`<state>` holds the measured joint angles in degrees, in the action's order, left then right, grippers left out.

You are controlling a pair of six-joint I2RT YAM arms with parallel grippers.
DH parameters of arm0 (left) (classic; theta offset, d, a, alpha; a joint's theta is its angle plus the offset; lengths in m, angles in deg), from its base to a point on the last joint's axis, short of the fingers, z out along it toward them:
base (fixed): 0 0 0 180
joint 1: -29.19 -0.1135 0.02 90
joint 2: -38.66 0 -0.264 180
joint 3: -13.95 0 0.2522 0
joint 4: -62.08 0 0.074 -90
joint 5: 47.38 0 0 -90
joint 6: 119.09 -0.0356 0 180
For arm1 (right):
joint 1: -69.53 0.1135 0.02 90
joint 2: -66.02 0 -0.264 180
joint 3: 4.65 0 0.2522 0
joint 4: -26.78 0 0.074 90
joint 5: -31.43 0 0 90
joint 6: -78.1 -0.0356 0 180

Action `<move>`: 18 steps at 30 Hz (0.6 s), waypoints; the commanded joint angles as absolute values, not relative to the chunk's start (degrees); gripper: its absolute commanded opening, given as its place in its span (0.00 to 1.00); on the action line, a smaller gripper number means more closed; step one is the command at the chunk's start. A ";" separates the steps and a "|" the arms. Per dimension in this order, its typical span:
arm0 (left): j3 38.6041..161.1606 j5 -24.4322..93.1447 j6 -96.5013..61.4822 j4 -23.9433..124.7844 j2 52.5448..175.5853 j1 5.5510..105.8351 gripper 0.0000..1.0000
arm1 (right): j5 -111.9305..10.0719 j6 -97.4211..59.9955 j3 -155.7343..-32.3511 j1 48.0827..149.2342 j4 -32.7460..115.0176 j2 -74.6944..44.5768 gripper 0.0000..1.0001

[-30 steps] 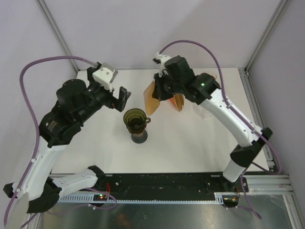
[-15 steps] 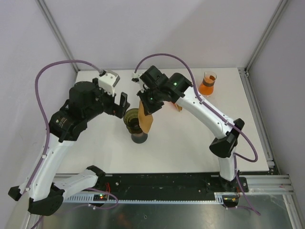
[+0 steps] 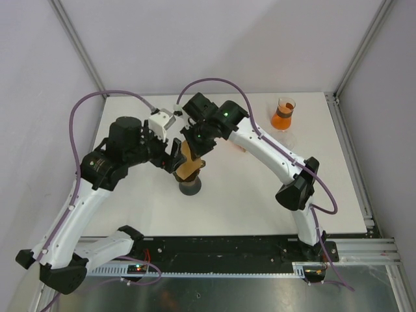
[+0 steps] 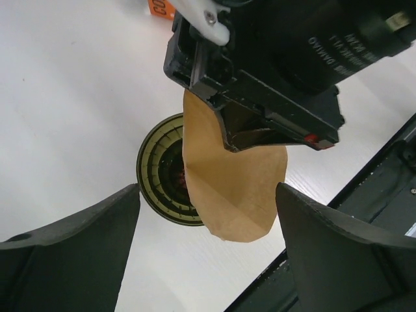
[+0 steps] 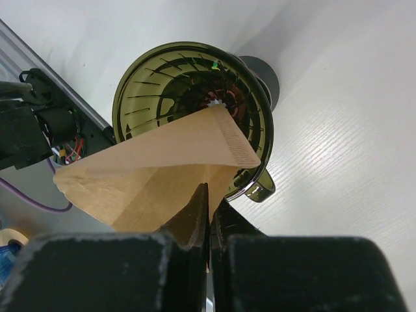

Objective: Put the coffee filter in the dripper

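The dark olive-green dripper (image 3: pixel 190 186) stands left of the table's middle and is mostly hidden in the top view. My right gripper (image 3: pixel 197 140) is shut on the brown paper coffee filter (image 3: pixel 190 166) and holds it over the dripper. In the right wrist view the gripper (image 5: pixel 209 195) pinches the filter (image 5: pixel 156 170) at its fold, and the filter's narrow end points into the dripper's ribbed bowl (image 5: pixel 172 78). My left gripper (image 3: pixel 174 153) is open and empty just left of the dripper. Its wrist view shows the gripper (image 4: pixel 207 198) flanking the filter (image 4: pixel 234 188) and the dripper (image 4: pixel 159 185).
A glass beaker of orange liquid (image 3: pixel 283 115) stands at the back right. An orange packet's corner (image 4: pixel 159 6) lies behind the dripper. The black rail (image 3: pixel 227 250) runs along the table's near edge. The two arms are close together over the dripper.
My right gripper has carried the filter left and forward from the back centre to over the dripper. My left gripper has moved down beside the dripper.
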<state>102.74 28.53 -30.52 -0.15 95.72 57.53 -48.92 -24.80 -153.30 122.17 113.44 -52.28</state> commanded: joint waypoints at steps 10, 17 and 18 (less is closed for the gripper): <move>99.35 39.87 -31.93 5.21 97.89 57.14 0.47 | -44.56 -23.47 -155.74 121.33 112.22 -52.84 0.00; 97.79 37.47 -32.26 5.54 98.17 56.66 0.35 | -42.22 -23.11 -154.28 120.61 109.82 -52.32 0.00; 97.65 37.36 -32.30 5.57 98.21 56.59 0.33 | -42.13 -23.17 -154.15 120.43 109.50 -52.30 0.01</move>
<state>98.10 38.04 -31.22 3.52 98.45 57.25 -44.31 -23.84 -153.32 121.04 111.89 -52.54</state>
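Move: The right fingers already hold the coffee filter, its middle about 3 cm back, 1 cm left and 3 cm below them. From the open left gripper that middle is about 1 cm ahead, 4 cm right and 8 cm below. The dripper lies roughly 2 cm ahead of the left gripper, 2 cm right and 14 cm below; its carafe is directly under it, some 23 cm below the gripper. Bring the left gripper down about 3.5 cm while easing it forward some 3 cm and slightly left, to the free left edge of the filter, and close the fingers from nearly wide open to about a third, one either side of that edge. Keep the right fingers shut on the filter above the dripper, almost still. ##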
